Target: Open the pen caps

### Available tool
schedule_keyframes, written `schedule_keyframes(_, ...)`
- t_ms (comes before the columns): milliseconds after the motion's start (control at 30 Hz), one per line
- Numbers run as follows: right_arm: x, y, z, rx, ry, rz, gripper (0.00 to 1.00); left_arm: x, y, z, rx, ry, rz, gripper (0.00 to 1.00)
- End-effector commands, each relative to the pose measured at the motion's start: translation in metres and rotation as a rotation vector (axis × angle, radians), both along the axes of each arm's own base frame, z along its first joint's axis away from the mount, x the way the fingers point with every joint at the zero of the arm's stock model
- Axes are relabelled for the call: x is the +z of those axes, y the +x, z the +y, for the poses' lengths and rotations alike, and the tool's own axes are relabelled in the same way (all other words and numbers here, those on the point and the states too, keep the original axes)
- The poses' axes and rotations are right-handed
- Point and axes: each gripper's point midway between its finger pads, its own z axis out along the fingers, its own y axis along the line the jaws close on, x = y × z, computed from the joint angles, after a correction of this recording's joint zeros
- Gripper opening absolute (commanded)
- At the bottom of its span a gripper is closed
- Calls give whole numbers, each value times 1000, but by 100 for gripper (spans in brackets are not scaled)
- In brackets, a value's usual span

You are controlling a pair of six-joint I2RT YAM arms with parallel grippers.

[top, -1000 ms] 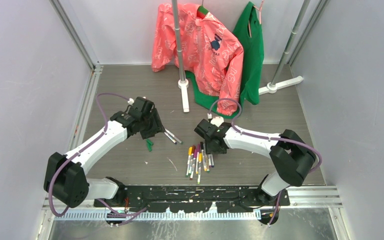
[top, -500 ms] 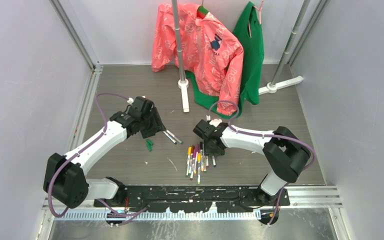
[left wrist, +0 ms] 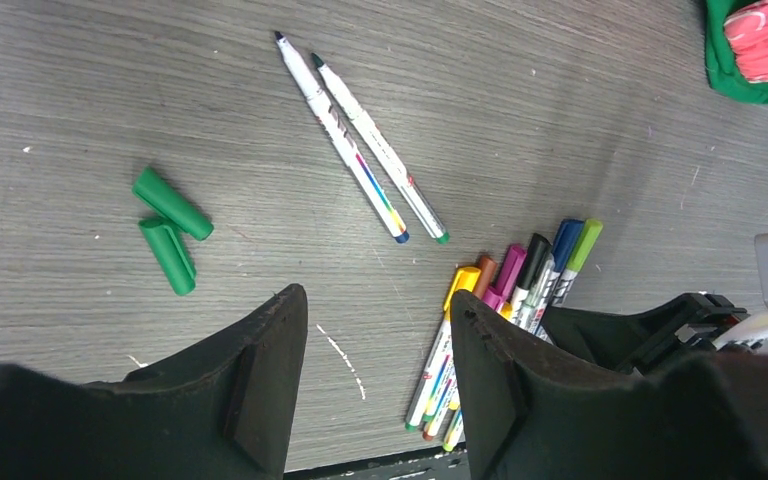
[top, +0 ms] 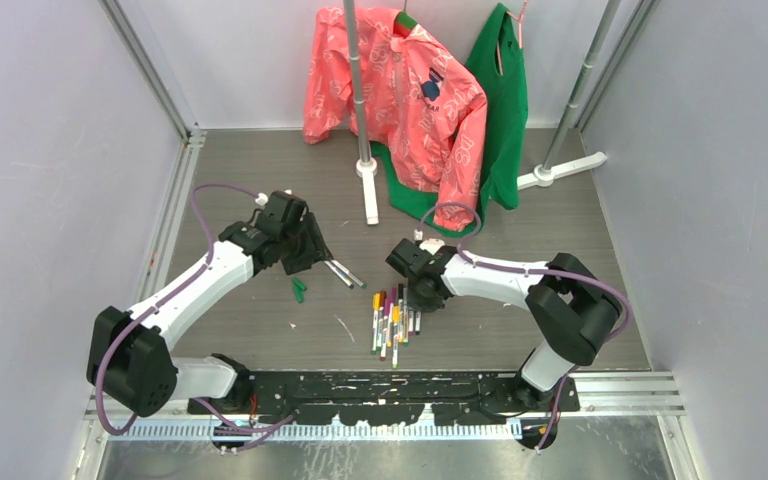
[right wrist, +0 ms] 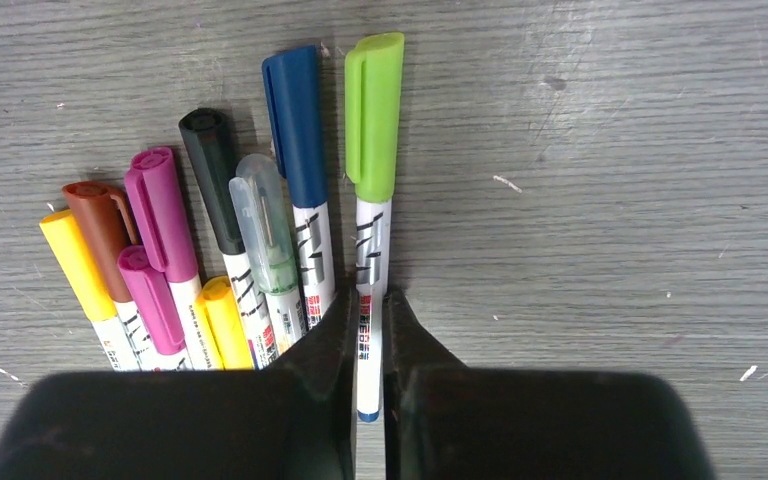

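Note:
Several capped pens (right wrist: 260,290) lie bunched on the grey table (top: 260,320), with pen caps in yellow, brown, pink, black, clear, blue (right wrist: 297,125) and light green (right wrist: 373,115). My right gripper (right wrist: 365,300) is shut on the white barrel of the light-green-capped pen (right wrist: 368,260), which lies at the bunch's right edge. Two uncapped pens (left wrist: 360,145) lie further back. Two loose green caps (left wrist: 170,230) rest to their left. My left gripper (left wrist: 375,305) hovers open and empty above bare table, between the loose caps and the bunch (left wrist: 520,290).
A pink jacket (top: 400,95) and a green garment (top: 505,110) hang on a stand (top: 365,170) at the back. Grey walls close in both sides. The right arm's gripper body (left wrist: 660,330) sits close beside my left fingers.
My right gripper has slid slightly toward the bunch and closed from open onto the light-green-capped pen's barrel. The left arm has not moved.

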Motion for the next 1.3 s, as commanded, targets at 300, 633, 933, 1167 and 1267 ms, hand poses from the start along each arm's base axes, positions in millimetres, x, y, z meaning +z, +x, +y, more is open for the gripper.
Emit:
schedule_keyframes(300,50,11,-15,42,-73,-75,1,36,14,-48,-131,-209,-60,56)
schedule_keyframes(633,96,3,30,161,138,-116,1,48,16,-92,-181,-451,-25,56)
schedule_keyframes(933,117,-4,73,236,291,-125,1,54,6,-127,-266,-501,7,56)
schedule_keyframes(1167,129,-2,92,248,347,-149,1,47,-3,-137,-297,-490,36,55)
schedule_keyframes(1267,132,0,100,252,366,-156,1,44,-6,-139,-307,-481,43,55)
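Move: Between the right fingers, already shut, is the light-green-capped pen, its cap some 5 cm ahead of them. The left hand's open fingers, where it is taken, are about 20 cm left, 7 cm ahead and 11 cm up. The navy-capped pen lies 2 cm left and 1 cm ahead, the two open pens 14 cm left and 8 cm ahead. From the left hand the light-green cap is about 19 cm right, 2 cm back, 12 cm down. Lifting the light-green-capped pen off the table in a kept grip, the right hand slips 2 cm right, then rises about 11 cm in all and swings left over the row of pens, turning counter-clockwise and tilting its left side up. The left hand, fingers staying open, comes about 12 cm right to meet the cap, rolling some 25 degrees so its fingertips point towards it. ##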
